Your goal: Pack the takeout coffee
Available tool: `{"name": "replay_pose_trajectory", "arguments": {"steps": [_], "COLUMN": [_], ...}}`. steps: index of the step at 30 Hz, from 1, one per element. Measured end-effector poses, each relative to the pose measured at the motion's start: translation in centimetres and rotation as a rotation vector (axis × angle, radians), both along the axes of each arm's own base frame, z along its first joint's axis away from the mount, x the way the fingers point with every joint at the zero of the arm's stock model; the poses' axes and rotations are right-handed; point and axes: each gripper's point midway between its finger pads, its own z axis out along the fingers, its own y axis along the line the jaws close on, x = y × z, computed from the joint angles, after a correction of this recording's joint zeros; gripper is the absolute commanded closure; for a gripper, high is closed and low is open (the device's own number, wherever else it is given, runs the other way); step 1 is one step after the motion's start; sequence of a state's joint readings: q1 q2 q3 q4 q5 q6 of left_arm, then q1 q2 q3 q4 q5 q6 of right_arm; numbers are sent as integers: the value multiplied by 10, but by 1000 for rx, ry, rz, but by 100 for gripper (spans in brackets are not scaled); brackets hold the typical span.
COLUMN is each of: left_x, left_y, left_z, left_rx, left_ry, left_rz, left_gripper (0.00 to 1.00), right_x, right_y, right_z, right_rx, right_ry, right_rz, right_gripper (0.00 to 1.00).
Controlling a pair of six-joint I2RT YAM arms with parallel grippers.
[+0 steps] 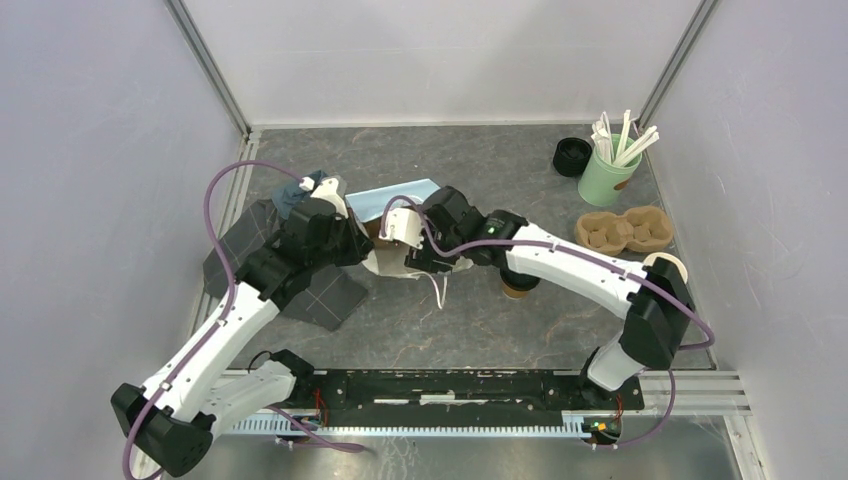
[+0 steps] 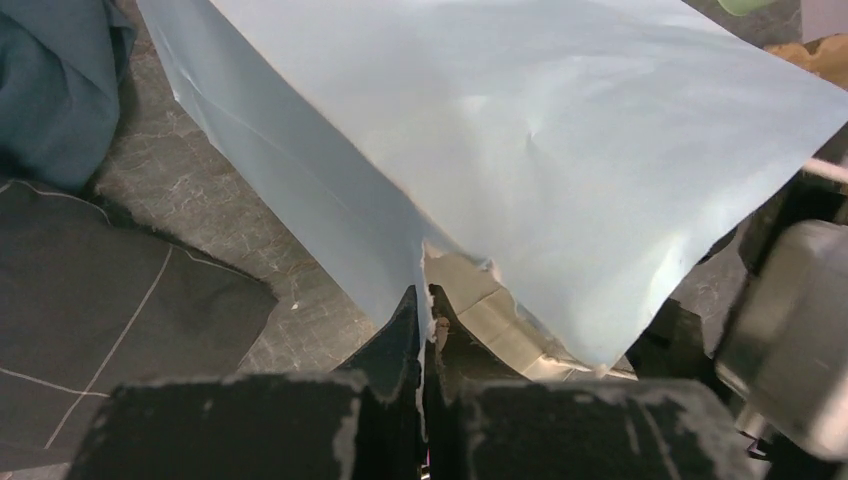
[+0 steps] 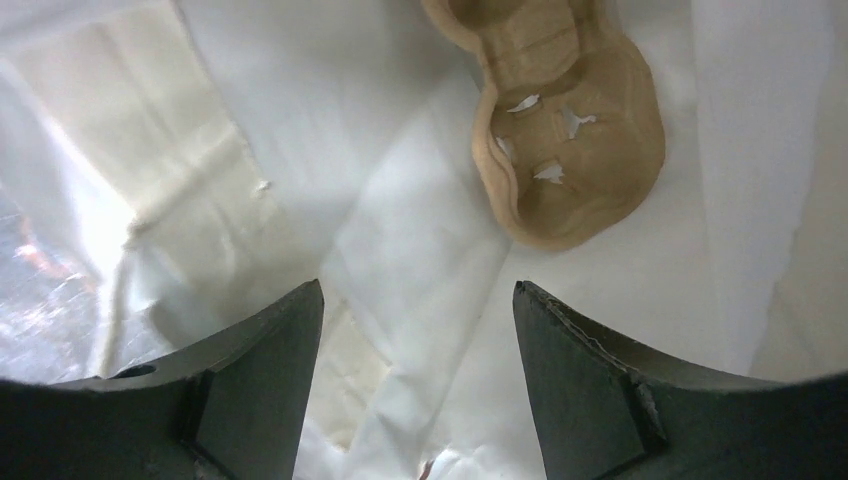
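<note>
A light blue paper bag [image 1: 405,192] lies on its side mid-table, its torn mouth toward the arms. My left gripper [image 2: 428,300] is shut on the torn edge of the bag [image 2: 520,130]; in the top view it [image 1: 352,245] sits at the mouth's left side. My right gripper [image 3: 415,290] is open and empty, reaching into the bag's white inside, where a brown pulp cup carrier [image 3: 565,120] lies. The takeout coffee [image 1: 518,286] stands on the table under my right forearm, mostly hidden.
A dark grey cloth [image 1: 320,295] and a teal cloth [image 1: 298,195] lie left of the bag. At the back right are a black lid stack [image 1: 571,156], a green cup of stirrers [image 1: 606,175], a second pulp carrier [image 1: 626,230] and cream-rimmed cups [image 1: 667,266].
</note>
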State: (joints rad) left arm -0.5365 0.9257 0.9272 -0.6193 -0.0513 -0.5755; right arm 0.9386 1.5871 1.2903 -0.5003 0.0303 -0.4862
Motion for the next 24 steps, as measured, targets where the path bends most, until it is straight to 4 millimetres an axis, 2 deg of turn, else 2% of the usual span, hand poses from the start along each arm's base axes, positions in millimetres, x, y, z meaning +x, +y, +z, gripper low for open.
{"name": "replay_pose_trajectory", "arguments": {"steps": [9, 10, 11, 12, 17, 19, 21, 24], "left_x": [4, 4, 4, 4, 5, 6, 6, 6], "left_y": [-3, -3, -3, -3, -4, -4, -5, -6], "left_z": [-6, -6, -6, -7, -4, -3, -2, -1], "left_rx": [15, 16, 17, 18, 9, 0, -5, -12], "left_ry": [27, 29, 31, 32, 31, 34, 37, 49], "left_rz": [-1, -1, -1, -1, 5, 11, 14, 21], "left_gripper": [98, 98, 98, 98, 98, 98, 98, 98], "right_x": [-30, -36, -43, -52, -86, -95, -102, -109], "right_y": [20, 19, 17, 13, -3, -10, -17, -24], "right_z": [60, 61, 60, 57, 33, 29, 34, 55], "right_rx": [60, 65, 62, 53, 2, -2, 17, 96], "right_ry": [176, 203, 236, 276, 456, 490, 502, 474], "right_rz": [91, 100, 107, 110, 75, 53, 26, 10], "right_gripper": [27, 28, 21, 3, 2, 2, 2, 2]}}
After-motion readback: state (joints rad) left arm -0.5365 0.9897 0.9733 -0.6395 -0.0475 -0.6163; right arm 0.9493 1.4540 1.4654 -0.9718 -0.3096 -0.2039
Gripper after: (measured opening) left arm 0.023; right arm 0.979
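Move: The bag's near handle hangs about 8 cm back, 3 cm right and some 5 cm below the right gripper, which is empty inside the bag's mouth. The cup carrier in the bag sits roughly 4 cm ahead, 7 cm left and 8 cm down; the lidded coffee cup stands 7 cm back, 19 cm right and 11 cm down. From the left gripper, already pinching the bag's left rim, that handle is about 15 cm right, 7 cm back, 8 cm lower. Draw the right gripper out of the bag's mouth: lift it about 6 cm while easing back, then pull back over the near rim towards the handle, some 11 cm in all, dipping slightly before rising again. Tip the fingers down by nearly 30 degrees and spread them from mostly open to full. Keep the left gripper shut on the rim, holding it in place. ##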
